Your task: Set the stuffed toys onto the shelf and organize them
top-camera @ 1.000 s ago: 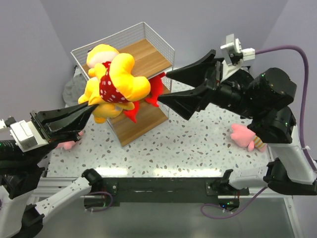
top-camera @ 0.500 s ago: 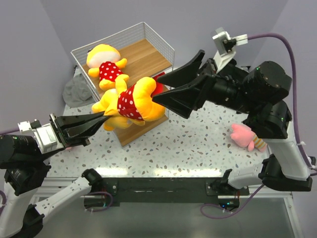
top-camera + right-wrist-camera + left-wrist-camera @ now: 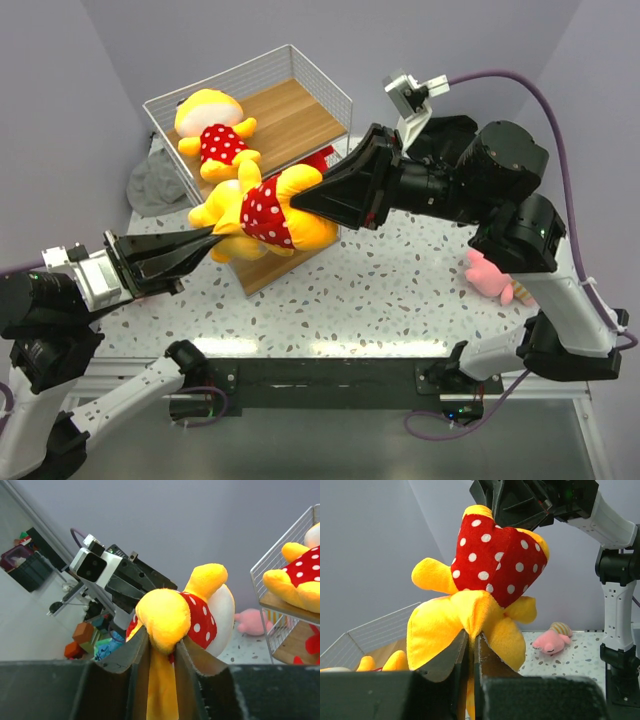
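Observation:
A yellow doll (image 3: 268, 212) in a red white-dotted outfit hangs in the air in front of the shelf (image 3: 290, 108), held from both sides. My left gripper (image 3: 212, 237) is shut on the back of its yellow head (image 3: 470, 615). My right gripper (image 3: 308, 197) is shut on another yellow part (image 3: 172, 615) from the opposite side. A second yellow doll (image 3: 210, 128) lies on the shelf's top board. A red shark (image 3: 318, 160) shows on a lower board. One pink toy (image 3: 490, 275) lies on the table at the right, partly under my right arm.
A grey fabric hat (image 3: 155, 185) lies left of the shelf against the wall. The white wire rim (image 3: 272, 567) of the shelf stands close to the right of the held doll. The speckled table (image 3: 400, 290) extends in front of the shelf.
The left gripper carried the doll a little way down through the air. The right gripper swung left and closed on the doll's other end.

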You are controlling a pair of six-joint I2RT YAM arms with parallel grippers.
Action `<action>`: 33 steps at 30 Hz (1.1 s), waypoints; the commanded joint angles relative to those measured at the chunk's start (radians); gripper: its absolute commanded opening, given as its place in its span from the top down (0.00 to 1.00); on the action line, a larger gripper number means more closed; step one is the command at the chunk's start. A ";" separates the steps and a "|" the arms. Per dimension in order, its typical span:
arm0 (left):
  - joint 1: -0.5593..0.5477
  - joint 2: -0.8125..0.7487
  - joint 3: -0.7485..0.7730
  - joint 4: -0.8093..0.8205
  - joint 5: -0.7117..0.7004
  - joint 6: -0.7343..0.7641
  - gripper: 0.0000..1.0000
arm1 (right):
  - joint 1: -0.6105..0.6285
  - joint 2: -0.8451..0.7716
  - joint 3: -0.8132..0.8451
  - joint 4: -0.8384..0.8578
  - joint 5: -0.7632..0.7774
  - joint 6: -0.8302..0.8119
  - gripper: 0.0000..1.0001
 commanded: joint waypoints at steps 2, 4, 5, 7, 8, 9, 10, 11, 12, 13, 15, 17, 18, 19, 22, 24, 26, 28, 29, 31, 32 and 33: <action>-0.004 -0.004 -0.017 0.021 -0.025 0.006 0.67 | 0.000 -0.085 -0.033 0.045 0.025 -0.155 0.91; -0.004 -0.007 -0.019 0.019 -0.034 -0.001 0.48 | -0.001 -0.105 -0.031 0.015 0.100 -0.225 0.98; -0.004 -0.009 -0.020 0.019 -0.043 -0.005 0.41 | 0.000 -0.114 -0.043 0.014 0.111 -0.293 1.00; -0.004 -0.010 -0.024 0.018 -0.060 -0.021 0.25 | 0.000 -0.143 -0.072 0.036 0.147 -0.358 1.00; -0.004 -0.013 -0.027 0.028 -0.087 -0.031 0.20 | 0.000 -0.152 -0.097 0.043 0.166 -0.415 1.00; -0.005 -0.013 -0.030 0.030 -0.098 -0.051 0.16 | 0.000 -0.160 -0.106 0.051 0.189 -0.446 1.00; -0.005 -0.015 -0.034 0.030 -0.106 -0.060 0.09 | 0.002 -0.172 -0.115 0.054 0.221 -0.488 1.00; -0.005 -0.016 -0.036 0.015 -0.118 -0.070 0.05 | -0.001 -0.175 -0.126 0.053 0.258 -0.544 1.00; -0.005 -0.016 -0.037 0.005 -0.124 -0.089 0.02 | 0.000 -0.172 -0.125 0.045 0.296 -0.593 1.00; -0.004 -0.018 -0.042 -0.008 -0.129 -0.099 0.00 | 0.000 -0.162 -0.123 0.034 0.319 -0.634 1.00; -0.005 -0.024 -0.054 -0.047 -0.134 -0.117 0.00 | 0.000 -0.149 -0.117 0.024 0.345 -0.760 1.00; -0.004 -0.042 -0.077 -0.074 -0.137 -0.151 0.00 | 0.000 -0.128 -0.099 0.014 0.347 -0.853 1.00; -0.005 -0.051 -0.085 -0.082 -0.138 -0.160 0.00 | 0.000 -0.123 -0.094 0.002 0.321 -0.887 1.00; -0.005 -0.073 -0.103 -0.087 -0.143 -0.168 0.00 | 0.000 -0.123 -0.094 0.005 0.303 -0.921 1.00; -0.004 -0.131 -0.151 -0.101 -0.173 -0.202 0.00 | 0.000 -0.128 -0.109 0.013 0.252 -1.053 1.00; -0.005 -0.162 -0.181 -0.102 -0.207 -0.223 0.00 | 0.000 -0.120 -0.100 -0.005 0.258 -1.131 1.00; -0.004 -0.186 -0.223 -0.120 -0.218 -0.234 0.00 | 0.000 -0.111 -0.089 -0.027 0.244 -1.223 1.00; -0.005 -0.200 -0.247 -0.139 -0.219 -0.240 0.00 | 0.002 -0.099 -0.091 -0.056 0.221 -1.315 1.00; -0.005 -0.203 -0.255 -0.156 -0.227 -0.251 0.00 | 0.002 -0.094 -0.103 -0.061 0.217 -1.339 1.00; -0.005 -0.226 -0.286 -0.163 -0.227 -0.260 0.00 | 0.000 -0.085 -0.120 -0.058 0.197 -1.419 1.00; -0.005 -0.237 -0.298 -0.163 -0.224 -0.266 0.00 | -0.001 -0.085 -0.143 -0.068 0.178 -1.469 1.00; -0.005 -0.257 -0.321 -0.164 -0.226 -0.269 0.00 | 0.000 -0.088 -0.161 -0.064 0.169 -1.510 1.00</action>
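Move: Both hands have the yellow toy between them. The free right part of the top shelf is some 18 cm ahead of the right hand, 3 cm left and 10 cm lower. The seated toy is about 13 cm ahead of the right hand, 17 cm left, 8 cm down. From the left hand, the free part is about 22 cm ahead, 9 cm right, 4 cm down; the held toy's middle is 2 cm ahead, 7 cm right, 4 cm up. Right closes on the toy, swings it about 8 cm forward-right towards the shelf; left lets go, sinks 10 cm. ##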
